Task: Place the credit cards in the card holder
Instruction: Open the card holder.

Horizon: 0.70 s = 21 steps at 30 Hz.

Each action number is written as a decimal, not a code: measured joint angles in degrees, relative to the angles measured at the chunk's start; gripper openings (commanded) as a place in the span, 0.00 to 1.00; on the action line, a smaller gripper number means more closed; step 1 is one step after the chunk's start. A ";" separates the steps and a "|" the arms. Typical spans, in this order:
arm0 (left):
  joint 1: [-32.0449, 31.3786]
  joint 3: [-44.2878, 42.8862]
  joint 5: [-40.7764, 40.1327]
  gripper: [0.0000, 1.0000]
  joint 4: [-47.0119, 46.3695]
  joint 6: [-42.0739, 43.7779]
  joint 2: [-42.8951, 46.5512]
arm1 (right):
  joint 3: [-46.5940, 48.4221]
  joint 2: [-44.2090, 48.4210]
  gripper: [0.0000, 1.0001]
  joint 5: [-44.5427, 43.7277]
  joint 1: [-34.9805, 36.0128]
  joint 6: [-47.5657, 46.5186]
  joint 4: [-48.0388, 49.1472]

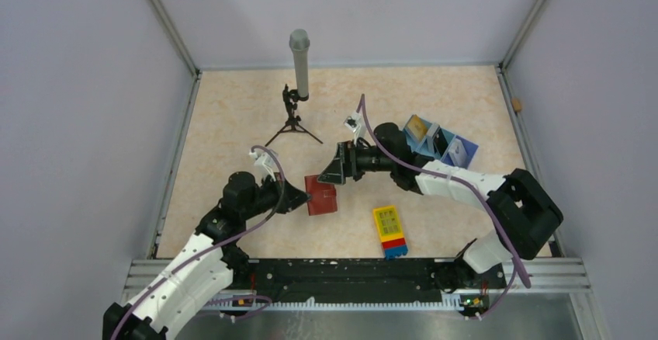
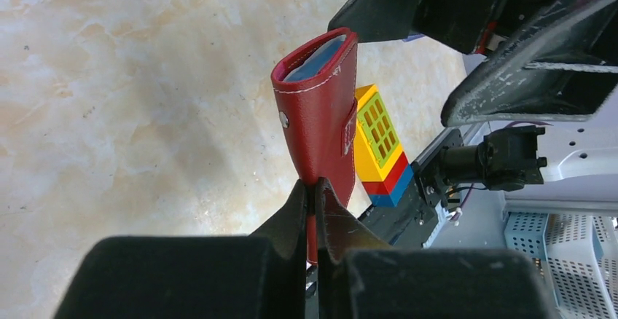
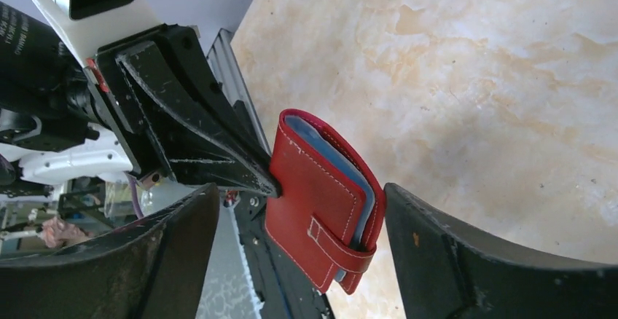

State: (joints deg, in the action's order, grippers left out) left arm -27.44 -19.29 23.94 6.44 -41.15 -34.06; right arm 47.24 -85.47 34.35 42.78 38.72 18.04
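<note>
The dark-red card holder [image 1: 321, 195] hangs folded, its tab wrapped round the blue-grey pockets. My left gripper [image 2: 315, 188] is shut on one edge of the card holder [image 2: 321, 115] and holds it off the table. My right gripper [image 3: 299, 191] is open and straddles the card holder [image 3: 321, 195] at the tab end; its right finger [image 3: 437, 253] is very near the red cover. A yellow-gold credit card [image 1: 417, 128] and a pale one [image 1: 460, 150] stand in the light-blue tray [image 1: 471, 156] at the back right.
A yellow, red and blue block [image 1: 390, 231] lies near the front edge, right of centre, and shows behind the wallet as the block [image 2: 379, 144]. A grey cylinder on a small black tripod [image 1: 298, 84] stands at the back. Both arms meet over the table's middle.
</note>
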 measured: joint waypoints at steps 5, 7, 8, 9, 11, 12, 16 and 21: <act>-0.02 -0.11 -0.63 0.00 -0.09 -0.37 -1.49 | 0.92 -1.62 0.55 0.09 0.94 -1.18 -0.26; -0.04 -0.11 -0.85 0.00 -0.17 -0.72 -1.95 | 0.92 -2.08 0.43 0.17 0.98 -1.44 -0.44; -0.04 -0.11 -0.90 0.00 -0.28 -0.81 -2.19 | 0.92 -2.27 0.39 0.20 0.98 -1.68 -0.50; -0.04 -0.11 -0.90 0.00 -0.39 -0.92 -2.38 | 0.92 -2.38 0.34 0.20 0.96 -1.79 -0.50; -0.04 -0.11 -1.05 0.00 -0.48 -1.14 -2.89 | 0.92 -2.47 0.17 0.26 0.96 -2.10 -0.59; -0.04 -0.11 -1.22 0.00 -0.48 -1.31 -3.30 | 0.92 -2.47 0.07 0.26 0.96 -2.36 -0.63; -0.04 -0.22 -1.75 0.42 -0.87 -2.19 -4.52 | 1.60 -2.47 0.00 -0.35 0.96 -3.80 -2.80; -0.04 -3.30 -5.18 0.77 0.02 -3.80 -5.49 | 4.24 -1.49 0.00 -5.01 1.46 -9.92 -10.60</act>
State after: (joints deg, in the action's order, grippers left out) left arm -27.49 -22.59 18.76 6.46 -44.95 -39.55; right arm 51.48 -86.96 29.34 44.25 28.80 7.44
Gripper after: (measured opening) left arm 0.669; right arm 0.046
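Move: The card holder is already pinched at its left edge by the left gripper; its middle lies about 4 cm right of that hand, 1 cm ahead and level. From the open right gripper, that middle is roughly 4 cm back, 2 cm left and 2 cm below. The toy block stands some 17 cm right of the right hand, 11 cm back and 12 cm below. The microphone tripod stands about 24 cm ahead of the left hand, 4 cm left and 10 cm lower. Shut the right gripper on the card holder's upper right corner by the mouth, sinking about 2 cm and lastly tipping its fingers some 10 degrees down. Keep the left pinch while easing down about 1 cm, then once the right has closed, spread the left fingers to let go, drifting 2 cm forward and rising back up. ##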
